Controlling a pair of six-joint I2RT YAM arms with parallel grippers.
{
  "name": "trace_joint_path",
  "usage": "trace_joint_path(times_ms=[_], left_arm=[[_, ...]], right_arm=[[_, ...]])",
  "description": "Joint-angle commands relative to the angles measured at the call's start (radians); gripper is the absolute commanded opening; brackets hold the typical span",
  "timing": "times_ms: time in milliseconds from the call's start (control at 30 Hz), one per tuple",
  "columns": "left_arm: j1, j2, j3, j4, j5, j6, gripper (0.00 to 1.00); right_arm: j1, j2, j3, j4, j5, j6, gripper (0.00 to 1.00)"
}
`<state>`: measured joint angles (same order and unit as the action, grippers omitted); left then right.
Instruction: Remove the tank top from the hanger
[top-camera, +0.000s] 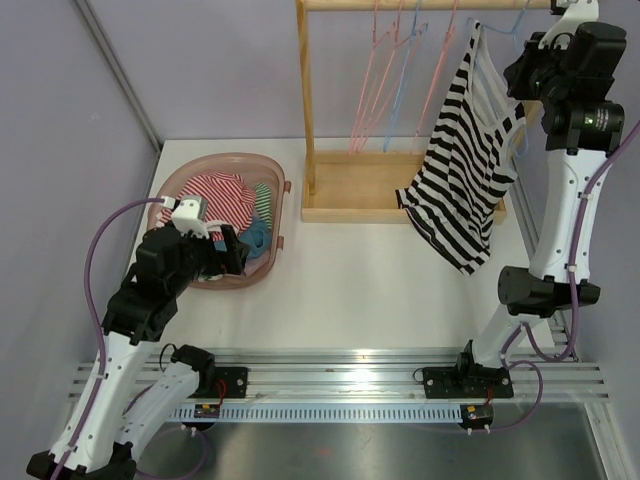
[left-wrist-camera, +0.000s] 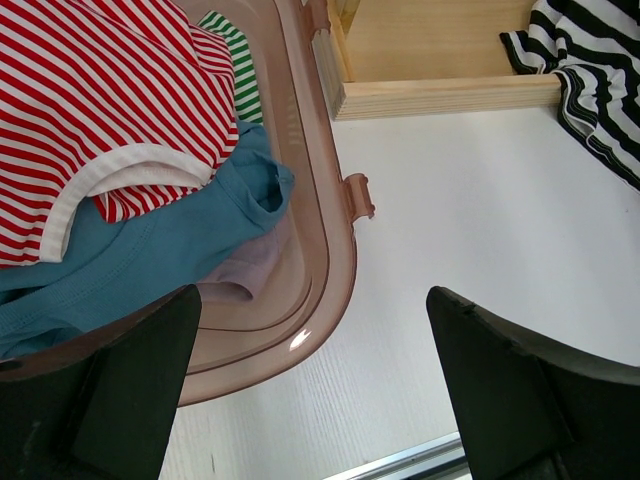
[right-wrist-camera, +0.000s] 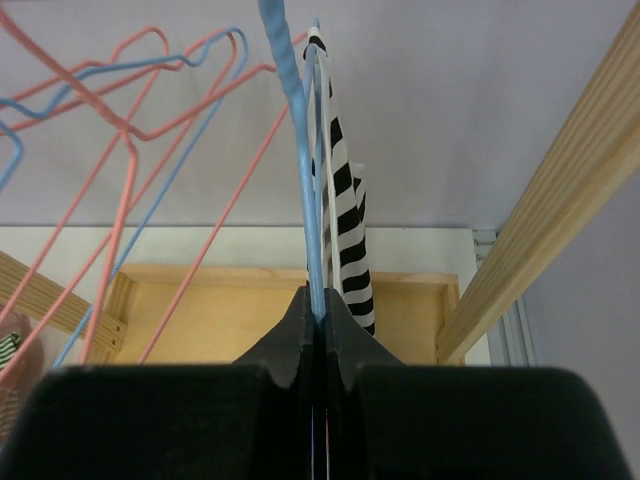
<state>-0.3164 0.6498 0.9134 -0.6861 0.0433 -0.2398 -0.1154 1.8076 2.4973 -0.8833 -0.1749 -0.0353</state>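
Observation:
A black-and-white striped tank top hangs from a blue hanger at the right end of the wooden rack. Its hem trails over the rack's base. My right gripper is shut on the blue hanger's wire, high beside the rack's top rail; the tank top shows just behind the wire. My left gripper is open and empty, low over the table by the near rim of the pink basket. A corner of the tank top shows in the left wrist view.
The pink basket at the left holds red-striped, green-striped and blue clothes. Several empty pink and blue hangers hang on the rack to the left of the tank top. The rack's wooden base tray stands at the back centre.

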Motion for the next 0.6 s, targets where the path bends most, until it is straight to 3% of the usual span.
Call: trace_joint_path(times_ms=[0, 100, 200, 333, 400, 567], left_arm=[[-0.003, 0.002, -0.002, 0.043, 0.035, 0.008, 0.99], [-0.004, 0.004, 0.011, 0.056, 0.061, -0.003, 0.99], [-0.004, -0.001, 0.057, 0.085, 0.093, -0.05, 0.99], [-0.015, -0.021, 0.116, 0.16, 0.119, -0.128, 0.99], [-0.047, 0.004, 0.177, 0.177, 0.115, -0.156, 0.99], [-0.137, 0.096, 0.335, 0.184, 0.081, -0.131, 0.99]], right_arm=[[-0.001, -0.112, 0.002, 0.093, -0.052, 0.029, 0.0], [-0.001, -0.184, -0.066, 0.046, -0.048, 0.064, 0.0], [-0.001, -0.336, -0.245, 0.064, -0.055, 0.101, 0.0], [-0.001, -0.586, -0.606, 0.144, -0.058, 0.167, 0.0], [-0.001, -0.707, -0.679, 0.12, -0.07, 0.193, 0.0], [-0.001, -0.927, -0.847, 0.046, -0.253, 0.222, 0.0]])
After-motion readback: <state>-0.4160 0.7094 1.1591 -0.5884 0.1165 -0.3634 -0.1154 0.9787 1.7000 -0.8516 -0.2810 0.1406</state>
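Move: The right fingers are already shut on the near shoulder of the blue hanger. The striped tank top hangs from that hanger, its middle some 20 cm below the right hand, about 3 cm nearer the base and 3 cm to its left. The nearest pink hanger is about 12 cm to that hand's left, 2 cm farther out and 4 cm lower. From the left hand, the tank top is roughly 45 cm to the right, 19 cm ahead and about 2 cm higher; the basket lies 15 cm ahead, 6 cm left and 22 cm down. Back towards the base by roughly 20 cm goes the right hand, speeding up, with a small rise of about 3 cm first to bring the blue hanger clear of the rail, then sinking again and edging left while it keeps its pinch. The empty left hand climbs about 12 cm and drifts right towards the tank top, its fingers wide open and tipping up. ##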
